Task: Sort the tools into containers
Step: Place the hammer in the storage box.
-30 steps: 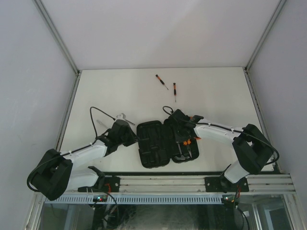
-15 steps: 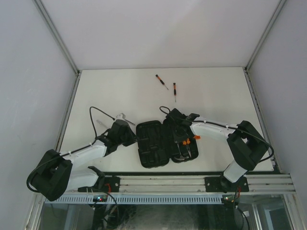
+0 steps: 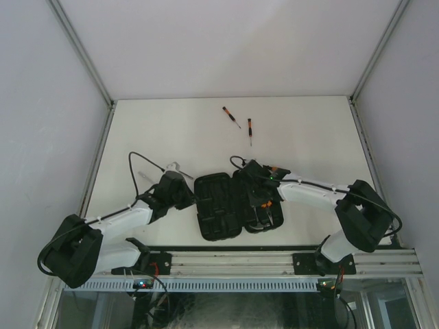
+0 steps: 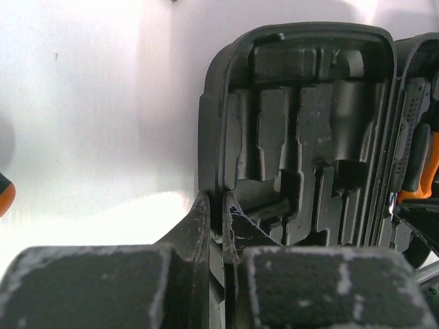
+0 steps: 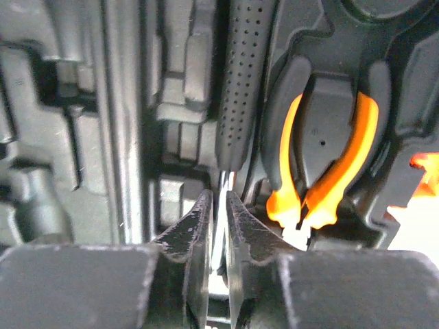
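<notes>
The black tool case (image 3: 216,209) lies open near the table's front, its moulded slots (image 4: 309,130) facing up. My left gripper (image 3: 194,199) (image 4: 216,205) is shut on the case's left wall. Over the right half, my right gripper (image 3: 259,199) (image 5: 218,205) pinches the thin metal shaft of a tool with a black dotted handle (image 5: 240,89) that lies in a slot. Orange-handled pliers (image 5: 322,157) sit in the slot beside it. Two screwdrivers (image 3: 231,116) (image 3: 250,130) lie far back on the table.
A small metal-tipped tool (image 3: 173,166) lies on the table behind my left arm. An orange-and-black end (image 4: 4,194) shows at the left edge of the left wrist view. White walls close the table in on three sides.
My right wrist swung slightly left over the case and came back right. The left arm and the case have stayed put.
</notes>
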Controlling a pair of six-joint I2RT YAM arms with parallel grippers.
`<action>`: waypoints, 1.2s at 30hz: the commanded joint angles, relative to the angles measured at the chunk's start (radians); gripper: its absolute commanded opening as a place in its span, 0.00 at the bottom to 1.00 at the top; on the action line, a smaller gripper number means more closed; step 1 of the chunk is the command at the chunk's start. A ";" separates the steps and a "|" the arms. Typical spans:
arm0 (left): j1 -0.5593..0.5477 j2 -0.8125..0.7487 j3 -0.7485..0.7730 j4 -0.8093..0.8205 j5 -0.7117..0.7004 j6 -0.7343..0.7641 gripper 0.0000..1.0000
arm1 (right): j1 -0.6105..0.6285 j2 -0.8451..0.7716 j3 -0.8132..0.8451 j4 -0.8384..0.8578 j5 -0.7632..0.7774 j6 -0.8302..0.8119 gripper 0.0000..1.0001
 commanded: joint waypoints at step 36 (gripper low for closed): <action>0.053 -0.296 0.311 -0.397 -0.026 0.297 0.41 | -0.516 -0.321 -0.055 0.122 -0.104 -0.160 0.55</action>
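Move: The right hand is just above the hammer's shaft in the box. The hammer's middle is some 2 cm ahead, the pliers about 4 cm to the right, nearly level. The orange screwdriver handle is roughly 13 cm ahead and 10 cm right, the orange latch some 4 cm ahead and 10 cm right. The left hand pinches the box's left rim, with the open box's middle about 16 cm to its right and 1 cm back, slightly lower. The right hand comes straight up off the seated hammer by about 12 cm, fingers tipping up forward and opening to about half, then swings right over the pliers' side of the box and forward, sinking a little and turning some 20 degrees clockwise, towards the loose orange-handled screwdriver. The left fingers hold the box's rim briefly, then open and let go, easing slightly forward before rising about 11 cm away from the box. ##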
